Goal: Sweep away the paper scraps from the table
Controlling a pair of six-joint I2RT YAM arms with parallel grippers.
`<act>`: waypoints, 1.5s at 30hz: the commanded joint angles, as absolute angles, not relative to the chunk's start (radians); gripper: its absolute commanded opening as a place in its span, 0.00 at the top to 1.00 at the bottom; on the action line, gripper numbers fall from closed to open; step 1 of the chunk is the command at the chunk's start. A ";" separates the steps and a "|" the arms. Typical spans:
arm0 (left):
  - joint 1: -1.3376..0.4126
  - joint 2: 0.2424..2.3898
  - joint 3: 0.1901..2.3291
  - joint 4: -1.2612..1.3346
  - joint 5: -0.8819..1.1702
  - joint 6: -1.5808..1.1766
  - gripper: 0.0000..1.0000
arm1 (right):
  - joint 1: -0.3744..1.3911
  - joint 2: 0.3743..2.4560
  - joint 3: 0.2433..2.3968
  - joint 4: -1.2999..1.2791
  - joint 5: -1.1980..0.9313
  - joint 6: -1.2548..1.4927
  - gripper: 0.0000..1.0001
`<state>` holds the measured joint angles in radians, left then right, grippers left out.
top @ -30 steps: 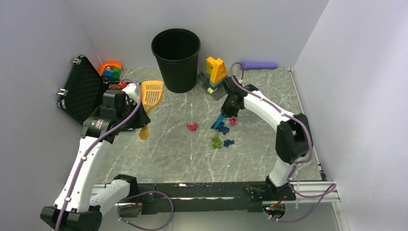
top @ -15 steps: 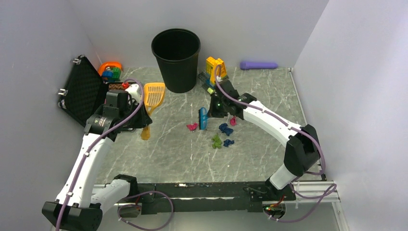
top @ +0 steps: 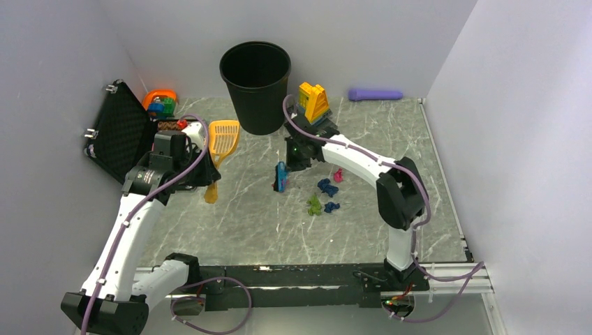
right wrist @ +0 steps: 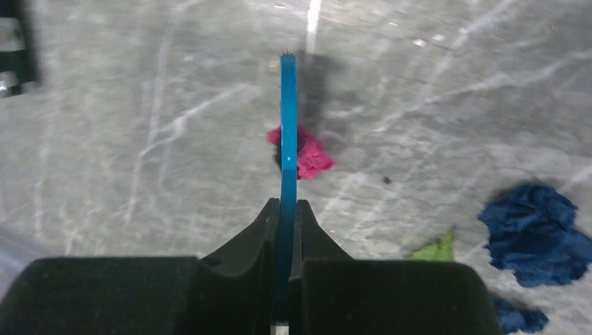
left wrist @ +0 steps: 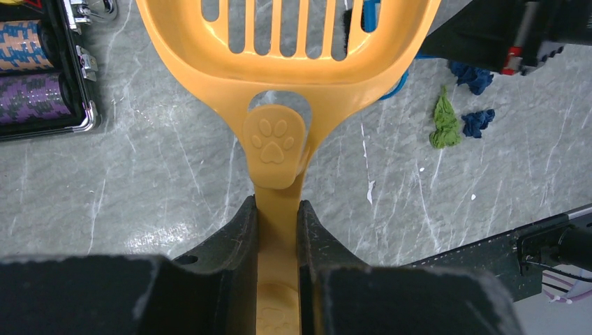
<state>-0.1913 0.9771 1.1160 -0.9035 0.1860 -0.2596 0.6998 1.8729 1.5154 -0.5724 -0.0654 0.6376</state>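
Note:
My left gripper (top: 206, 176) (left wrist: 278, 209) is shut on the handle of a yellow slotted scoop (top: 222, 136) (left wrist: 286, 63) at the left of the grey marble table (top: 237, 227). In my right gripper (top: 287, 166) (right wrist: 287, 209), also shut, a thin blue brush (top: 281, 176) (right wrist: 287, 139) stands edge-on over a pink paper scrap (right wrist: 308, 156). To its right lie other paper scraps: a second pink one (top: 338, 174), a dark blue one (top: 326, 186) (right wrist: 537, 234), a green one (top: 315, 204) (left wrist: 444, 120) and a small blue one (top: 331, 206) (left wrist: 478, 122).
A black bin (top: 255, 84) stands at the back centre. An open black foam-lined case (top: 122, 136) leans at the left wall, with coloured toys (top: 160, 103) behind it. Stacked toy bricks (top: 312, 105) and a purple object (top: 375, 93) sit at the back right. Pale walls close three sides.
My right arm has swung the blue brush leftward, from beside the blue scraps to the pink scrap left of them. The left arm shifted slightly at first, then held still.

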 commanded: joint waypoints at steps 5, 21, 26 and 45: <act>-0.197 0.987 1.110 -0.866 0.210 -0.267 1.00 | 0.673 1.931 1.665 -0.980 0.348 0.759 1.00; -0.532 1.158 1.118 -0.882 -0.031 -0.299 1.00 | 0.470 1.631 1.486 -0.933 0.355 0.562 1.00; -0.638 1.191 1.111 -0.882 -0.071 -0.318 1.00 | 0.419 1.551 1.421 -0.871 0.311 0.582 1.00; -1.006 1.307 1.106 -1.003 -0.091 -0.296 1.00 | 0.394 1.442 1.344 -1.053 0.604 0.706 1.00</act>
<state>-0.9569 1.2514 1.0836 -0.9642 -0.0746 -0.3042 0.3977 1.4719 1.3468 -0.9752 0.4973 0.6479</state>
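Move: The right hand holds the blue brush low, with the near pink scrap about 8 cm below it and roughly 1 cm to the left. The far pink scrap is some 17 cm right and 2 cm forward, the blue clump 13 cm right and 3 cm back, and the green scrap 9 cm right and 9 cm back. From the left hand, which holds the yellow scoop, the green scrap lies about 29 cm right, level with it and 20 cm below. Press the right hand's brush a little lower, then sweep right about 26 cm, driving the near pink scrap towards the far one. Turn the wrist clockwise and lift over the second half so the brush passes above and beyond the scraps. Meanwhile keep hold of the scoop and swing the left hand right, back and down, some 12 cm rightward, turning clockwise so its head comes close to the green scrap. ##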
